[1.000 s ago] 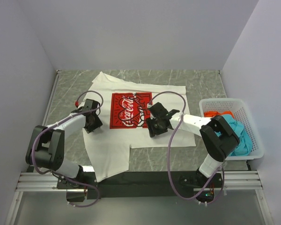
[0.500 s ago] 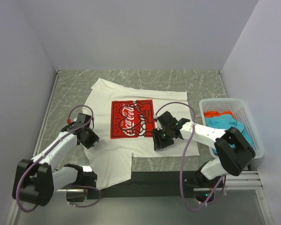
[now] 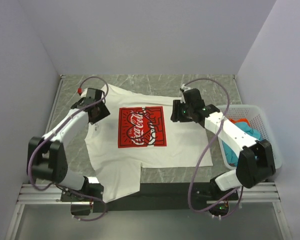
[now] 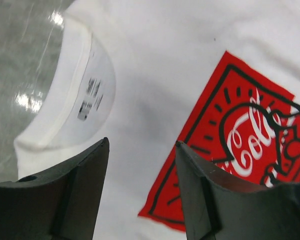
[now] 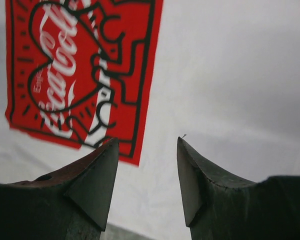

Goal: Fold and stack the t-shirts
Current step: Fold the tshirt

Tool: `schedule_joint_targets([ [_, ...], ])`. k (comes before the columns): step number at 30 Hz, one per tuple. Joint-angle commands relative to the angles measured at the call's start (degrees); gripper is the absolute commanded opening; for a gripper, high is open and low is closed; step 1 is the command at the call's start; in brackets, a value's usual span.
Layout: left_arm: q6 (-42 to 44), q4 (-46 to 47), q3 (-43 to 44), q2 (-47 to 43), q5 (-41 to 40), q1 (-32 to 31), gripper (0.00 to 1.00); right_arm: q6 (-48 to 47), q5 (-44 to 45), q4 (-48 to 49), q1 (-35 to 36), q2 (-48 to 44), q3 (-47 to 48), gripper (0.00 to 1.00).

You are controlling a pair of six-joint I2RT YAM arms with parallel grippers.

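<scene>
The white t-shirt [image 3: 185, 145] with a red Coca-Cola print [image 3: 141, 127] lies spread flat on the table, collar toward the left. One sleeve [image 3: 119, 176] hangs over the near edge. My left gripper [image 3: 96, 111] hovers open above the shirt beside the collar [image 4: 82, 95], nothing between its fingers [image 4: 85, 185]. My right gripper [image 3: 182, 111] stands open over the plain cloth right of the print [image 5: 80, 65], also empty. The teal t-shirt [image 3: 250, 132] and the red-orange t-shirt [image 3: 236, 121] sit bunched in the basket. In the wrist views the left gripper [image 4: 141, 145] and right gripper [image 5: 147, 142] are both above white cloth.
A white mesh basket [image 3: 271, 147] stands at the right table edge, partly behind my right arm. Grey marbled tabletop [image 3: 70, 145] shows left of the shirt and along the back. Walls enclose the table on three sides.
Both arms have swung from the near middle of the shirt to its far side, left toward the collar, right toward the far right. The shirt now lies flatter.
</scene>
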Motion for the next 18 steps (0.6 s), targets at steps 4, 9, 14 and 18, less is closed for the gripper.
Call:
schedule_joint_targets([
  [4,6.94,4.50,7.77,13.06,-2.90,0.32,0.60,-0.29,2.95,3.93,-3.89,11.22,5.40,0.57],
  [9,6.77,5.99,6.37,17.82,-2.81,0.41,0.60,0.94,1.81,5.78,-4.16,15.37,3.13,0.57],
  [14,5.98,5.73,2.34,18.35,-2.20,0.93,0.60,1.82,1.46,6.56,-4.25,17.48,0.31,0.58],
  [18,4.48,5.11,-1.71,17.38,-0.70,1.11,0.59,3.05,-0.73,7.01,-4.16,17.66,-4.33,0.58],
])
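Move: The t-shirt lies flat under both open hands: the left is bound for the cloth beside the collar, about 1 cm ahead, 1 cm left and 10 cm below, with the collar label some 4 cm to its left, level with it, and the middle of the red print about 19 cm right and 1 cm ahead. The right is bound for plain cloth off the print's hem side, roughly 2 cm ahead, 2 cm right and 12 cm below; the print's middle is about 15 cm left and 3 cm ahead. Both hands together carry on forward about 4 cm above the t-shirt while starting to sink, then keep dropping and ease back 2 to 3 cm towards the base, so that each ends some 10 cm lower, close over the cloth at either side of the print. The wrists tip the fingers about 15 degrees nearer to straight down, the right hand drifts some 2 cm to its right, and the fingers stay part-open; whether the tips touch yet can't be made out. ##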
